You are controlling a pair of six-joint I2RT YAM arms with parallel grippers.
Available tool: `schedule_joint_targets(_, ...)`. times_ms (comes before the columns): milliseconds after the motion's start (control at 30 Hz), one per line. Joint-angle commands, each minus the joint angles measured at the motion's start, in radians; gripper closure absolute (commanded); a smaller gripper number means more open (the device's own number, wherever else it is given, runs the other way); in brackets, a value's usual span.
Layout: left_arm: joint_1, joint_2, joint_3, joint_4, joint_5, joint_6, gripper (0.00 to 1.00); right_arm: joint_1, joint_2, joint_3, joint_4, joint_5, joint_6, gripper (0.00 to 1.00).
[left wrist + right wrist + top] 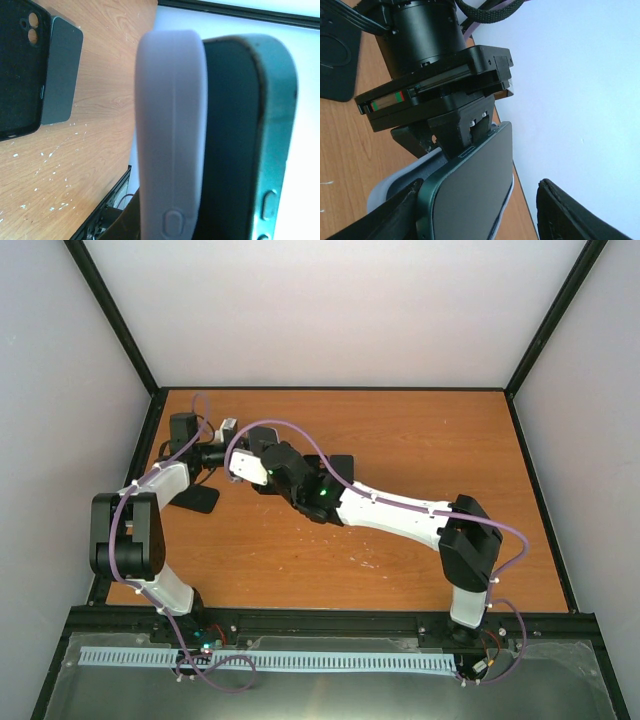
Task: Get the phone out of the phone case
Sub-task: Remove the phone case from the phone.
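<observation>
A dark green phone (pixel 240 140) with a black screen (pixel 470 195) sits partly in a pale lavender phone case (pixel 170 125). One end of the case is peeled away from the phone. My left gripper (pixel 470 127) is shut on the edge of the case only and holds both in the air at the table's back left (pixel 228 428). My right gripper (pixel 480 220) straddles the phone's free end. One of its fingers (pixel 385 220) rests against the case and phone edge, and the other stands well off to the right. It is open.
A black case (pixel 20 70) and a grey phone (pixel 60 70) lie side by side on the wooden table (pixel 400 440). Dark flat items lie under the arms (pixel 195 498). The enclosure's black frame and white walls stand close behind the left gripper.
</observation>
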Motion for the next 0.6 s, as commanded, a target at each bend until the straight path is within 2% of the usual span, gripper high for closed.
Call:
schedule_joint_targets(0,0.000,-0.057,0.011,0.018,0.067,0.000,0.99,-0.001,0.038,-0.026,0.107,0.101,-0.084,0.44)
schedule_joint_targets(200,0.000,-0.055,0.008,0.015,0.065,0.007,0.99,-0.001,0.020,-0.057,0.186,0.122,-0.127,0.64)
schedule_joint_targets(467,0.000,-0.045,0.018,-0.021,0.039,0.049,0.99,0.001,-0.048,-0.071,0.189,0.109,-0.112,0.96)
schedule_joint_targets(567,0.000,-0.047,0.029,-0.058,0.012,0.090,0.99,-0.002,-0.083,-0.060,0.158,0.101,-0.089,0.97)
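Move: Between the right hand's open fingers stands the phone, already partly out of its lilac case, its middle about 4 cm ahead, 1 cm left and 3 cm lower; the case lies right under it, some 3 cm farther down. On the table, 25 cm below, a black case lies about 7 cm farther out and 9 cm right. From the left hand, still gripping the lilac case, the phone is level ahead, 3 cm right and 2 cm higher. Closing nearly all the way from a wide opening, the right fingers pinch the phone while that hand stays almost in place, easing about half a centimetre left and down and then back up, its tips lifting some 5 degrees. The left hand holds still and keeps its grip on the lilac case. ##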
